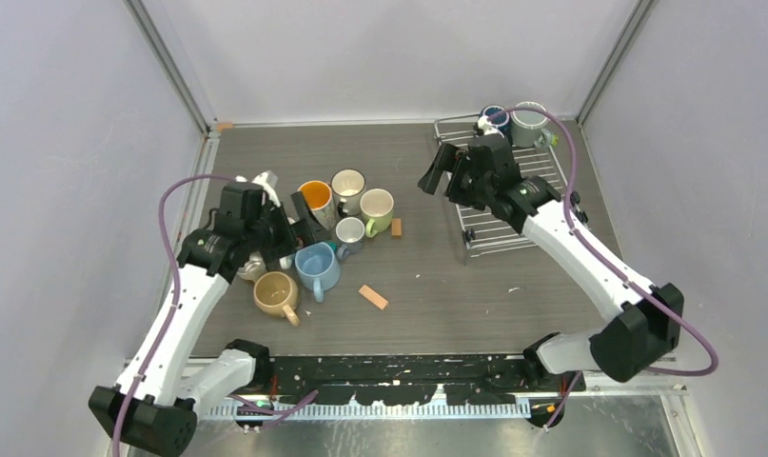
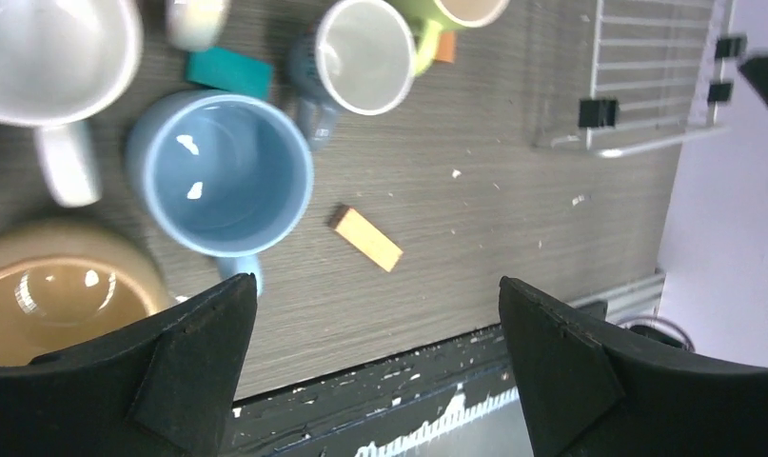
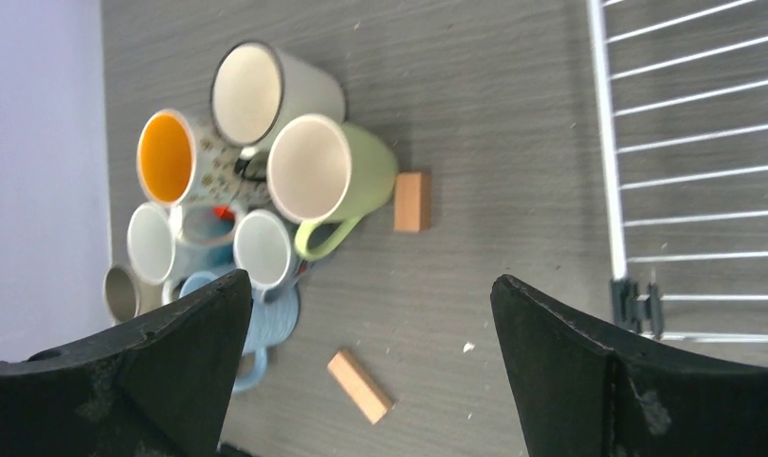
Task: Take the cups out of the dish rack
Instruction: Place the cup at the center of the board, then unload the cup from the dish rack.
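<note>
The silver wire dish rack (image 1: 496, 234) stands at the back right, with a navy cup (image 1: 495, 118) and a grey-green cup (image 1: 529, 125) at its far end. Several cups are clustered on the table at left: orange-lined (image 1: 316, 199), white (image 1: 348, 186), lime green (image 1: 377, 210), light blue (image 1: 317, 268), tan (image 1: 276, 293). My left gripper (image 2: 378, 295) hovers open and empty above the light blue cup (image 2: 218, 171) and tan cup (image 2: 56, 295). My right gripper (image 3: 370, 286) is open and empty, raised over the table just left of the rack (image 3: 694, 171).
An orange block (image 1: 373, 297) lies on the table in front of the cluster, and a smaller one (image 1: 396, 228) sits beside the lime green cup. A teal block (image 2: 229, 71) lies among the cups. Grey walls close in the left, right and back.
</note>
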Tool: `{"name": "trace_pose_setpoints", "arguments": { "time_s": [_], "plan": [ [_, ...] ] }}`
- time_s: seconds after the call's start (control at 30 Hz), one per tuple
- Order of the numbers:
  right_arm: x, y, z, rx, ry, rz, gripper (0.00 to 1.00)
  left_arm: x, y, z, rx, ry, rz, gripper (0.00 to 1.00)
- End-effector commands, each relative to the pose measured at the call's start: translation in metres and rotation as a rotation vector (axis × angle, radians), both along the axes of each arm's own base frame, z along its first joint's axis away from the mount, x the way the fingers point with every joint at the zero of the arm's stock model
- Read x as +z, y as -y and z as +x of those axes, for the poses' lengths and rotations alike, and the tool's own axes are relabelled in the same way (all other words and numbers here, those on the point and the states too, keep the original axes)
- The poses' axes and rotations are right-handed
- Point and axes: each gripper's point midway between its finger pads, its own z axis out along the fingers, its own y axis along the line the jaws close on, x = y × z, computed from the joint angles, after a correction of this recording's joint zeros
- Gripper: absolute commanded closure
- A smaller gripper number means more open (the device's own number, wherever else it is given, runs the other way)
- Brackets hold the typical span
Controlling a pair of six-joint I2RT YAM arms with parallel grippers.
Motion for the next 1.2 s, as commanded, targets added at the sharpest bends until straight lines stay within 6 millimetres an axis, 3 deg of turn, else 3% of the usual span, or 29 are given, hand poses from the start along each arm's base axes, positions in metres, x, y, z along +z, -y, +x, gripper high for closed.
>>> {"name": "trace_pose_setpoints", "arguments": {
  "time_s": [0.0, 0.17, 0.3, 0.4, 0.53, 0.9, 1.17],
  "plan": [
    [0.018, 0.026, 0.046, -0.111, 0.074, -0.035, 0.0, 0.028, 0.039, 0.011, -0.181, 0.106, -0.017, 0.0],
    [0.019, 0.064, 0.104, -0.209, 0.102, 0.005, 0.0, 0.038, 0.069, 0.017, -0.296, 0.152, -0.034, 0.0],
    [0.007, 0.098, 0.15, -0.278, 0.115, -0.007, 0.0, 0.034, 0.077, 0.023, -0.35, 0.147, -0.021, 0.0],
    [0.011, 0.114, 0.181, -0.27, 0.144, 0.012, 0.0, 0.033, 0.084, 0.024, -0.385, 0.144, -0.042, 0.0],
    [0.009, 0.133, 0.211, -0.265, 0.178, -0.025, 0.0, 0.03, 0.092, 0.024, -0.421, 0.127, -0.071, 0.0],
    [-0.024, 0.178, 0.267, -0.27, 0.184, -0.05, 0.0, 0.022, 0.098, 0.027, -0.44, 0.112, -0.08, 0.0],
    [-0.045, 0.198, 0.279, -0.268, 0.172, -0.109, 0.0, 0.018, 0.104, 0.03, -0.453, 0.106, -0.102, 0.0]
  ]
}}
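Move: The grey cup at the rack's far right lies about 31 cm ahead of the right gripper, 26 cm to its right and 14 cm below. The navy cup is 9 cm left of the grey one; the rack's bare middle is some 12 cm ahead of the gripper and 17 cm right. From the left gripper, the grey cup is about 40 cm ahead and 53 cm right, while the light blue cup sits almost straight below it. Reach the open, empty right gripper forward about 26 cm and right about 19 cm over the rack towards the grey and navy cups, turning it some 15 degrees clockwise and sinking, mostly late, by about 8 cm. Meanwhile swing the open left gripper about 9 cm right, away from the tan cup, turning clockwise, then ease to a stop. ##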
